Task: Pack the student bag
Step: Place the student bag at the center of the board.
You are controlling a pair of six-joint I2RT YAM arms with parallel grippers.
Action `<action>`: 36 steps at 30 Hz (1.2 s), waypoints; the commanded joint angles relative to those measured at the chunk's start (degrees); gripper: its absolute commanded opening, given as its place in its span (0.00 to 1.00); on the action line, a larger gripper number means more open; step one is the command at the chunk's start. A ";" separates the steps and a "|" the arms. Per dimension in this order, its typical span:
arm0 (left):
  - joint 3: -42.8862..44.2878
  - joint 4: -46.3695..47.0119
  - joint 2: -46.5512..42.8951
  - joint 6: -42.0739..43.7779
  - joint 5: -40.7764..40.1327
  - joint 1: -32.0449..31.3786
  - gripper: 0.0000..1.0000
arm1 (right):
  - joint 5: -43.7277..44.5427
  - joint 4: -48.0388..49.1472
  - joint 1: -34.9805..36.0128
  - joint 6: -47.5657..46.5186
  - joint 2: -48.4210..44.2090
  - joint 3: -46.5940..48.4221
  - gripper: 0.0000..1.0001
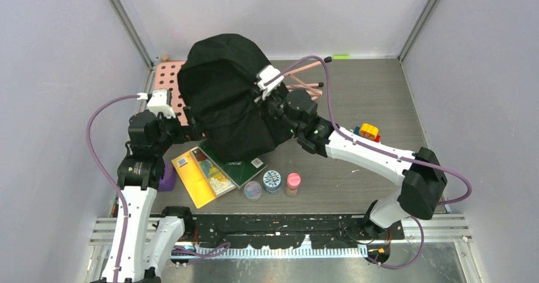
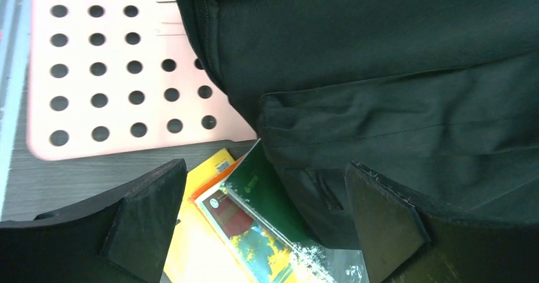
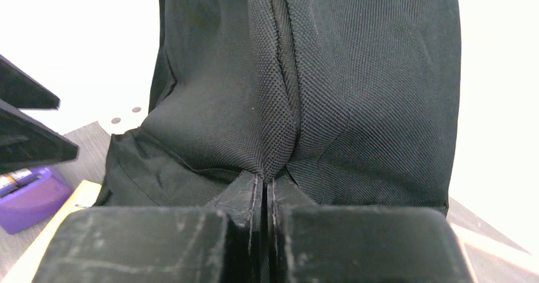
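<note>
The student bag (image 1: 229, 98) is a large black fabric backpack, held up in the middle of the table; it covers the upper right of the left wrist view (image 2: 381, 73) and fills the right wrist view (image 3: 305, 79). My right gripper (image 1: 274, 108) (image 3: 264, 181) is shut on a fold of the bag's fabric at its right side. My left gripper (image 1: 191, 129) (image 2: 264, 232) is open at the bag's left lower edge, one finger (image 2: 381, 226) against the fabric. A green book (image 1: 238, 165) (image 2: 267, 200), a picture book (image 1: 213, 173) and a yellow book (image 1: 194, 178) lie partly under the bag.
A pink pegboard (image 1: 166, 79) (image 2: 108, 67) lies at the back left. Three small jars (image 1: 272, 181) stand in front of the bag. A purple box (image 1: 167, 176) (image 3: 25, 191) sits by the left arm. Yellow and red toys (image 1: 368, 131) lie at the right. Pink sticks (image 1: 308, 82) lie behind.
</note>
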 commanded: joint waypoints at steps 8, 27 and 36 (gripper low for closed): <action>3.63 12.03 5.06 -1.42 9.97 -0.17 0.98 | 6.59 16.25 0.38 7.81 -11.23 -20.82 0.09; 7.02 22.47 16.48 -1.97 18.48 -14.96 0.95 | 21.53 -2.54 0.38 18.26 -27.12 -27.09 0.84; 9.71 22.20 17.44 5.25 13.56 -26.14 0.95 | 29.46 -20.29 0.38 19.43 -30.38 -17.51 0.90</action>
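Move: The student bag is in the right hand's pinch, its middle about 7 cm left, 2 cm ahead and 8 cm below; the board's middle lies some 10 cm right and 35 cm below, roughly level ahead. The tripod lies about 10 cm ahead, 8 cm right, on the board. From the open left hand the bag's middle is about 12 cm right and 8 cm ahead, near its height; the books are 6 cm back, 8 cm right, 25 cm below. The bag is carried first about 5 cm right and nearly as far down by the shut right hand, which then opens wide and lets go, going on rightward some 10 cm more, slightly back, turning clockwise. The left hand, staying open, goes up and forward about 6 cm, then sweeps right across the bag's left front, drawing back again and turning clockwise nearly 40 degrees. ##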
